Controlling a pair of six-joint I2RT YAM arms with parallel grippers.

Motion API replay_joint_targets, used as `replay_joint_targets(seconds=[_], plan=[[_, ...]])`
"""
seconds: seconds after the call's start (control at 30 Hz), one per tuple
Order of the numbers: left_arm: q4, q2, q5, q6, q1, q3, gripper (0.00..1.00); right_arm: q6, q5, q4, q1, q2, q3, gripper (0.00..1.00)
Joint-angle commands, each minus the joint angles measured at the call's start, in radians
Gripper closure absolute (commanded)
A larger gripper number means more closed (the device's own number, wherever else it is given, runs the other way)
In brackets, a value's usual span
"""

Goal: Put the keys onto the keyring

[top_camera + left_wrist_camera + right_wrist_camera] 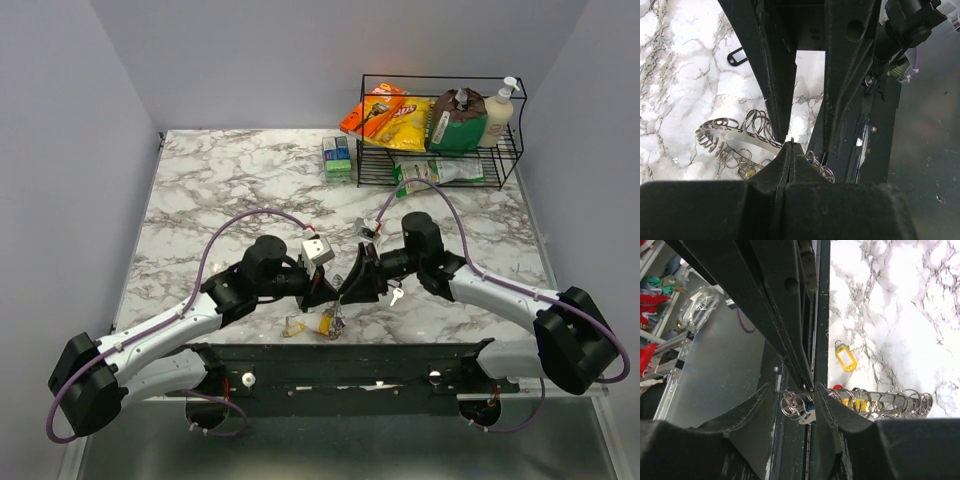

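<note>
My two grippers meet tip to tip near the table's front edge. The left gripper [326, 288] [791, 146] is shut on a thin silver wire, a bit of the keyring, which pokes out of its pinched tips. The rest of the keyring [732, 134] [887, 401] curves away over the marble with several small rings fanned along it. The right gripper [355, 284] [795, 394] stands with its jaws apart around the left gripper's tips. Loose rings and a blue-headed key [807, 414] hang between them. A yellow key [846, 359] [326, 322] tag and a silver key [396, 294] lie on the table.
A black wire rack [510, 160] at the back right holds snack bags and a soap bottle. Small boxes [338, 157] stand beside it. A black tag [737, 56] lies on the marble. The dark base rail [340, 360] runs just below the grippers.
</note>
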Motion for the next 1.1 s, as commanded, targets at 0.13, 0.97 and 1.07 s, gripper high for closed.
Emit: replay_joint_targets(seconds=[0.13,0.97,1.07], plan=[[0.051,-0.005,0.033,0.005,0.003,0.007,1.00,-0.037,0.044,-0.022,0.008,-0.004,-0.036,0.54],[0.159,0.003,-0.046,-0.079,0.003,-0.022,0.73,0.041,0.170,0.039,0.009,-0.044,-0.071,1.00],[0.238,0.003,-0.068,-0.114,0.003,-0.054,0.63,0.108,0.199,0.139,0.009,-0.076,-0.116,1.00]])
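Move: The keyring already hangs from the left hand's shut fingertips, its middle about 3 cm ahead of and 4 cm below that hand. From the half-open right hand, which straddles its near wire coils, that middle is some 3 cm ahead, 1 cm left and 5 cm down. On the table about 12 cm below the right hand lie the black-tagged key, 5 cm ahead and 13 cm right, and the yellow tag, 13 cm left and 3 cm nearer. The right fingers shut on the near wire coils beside the left fingertips, after that hand has eased down about 1 cm; it then sinks another centimetre and turns slightly clockwise, keeping its pinch. Only then do the left fingers open, to about a third, letting go as that hand starts forward by about 1 cm, away from the grip. ##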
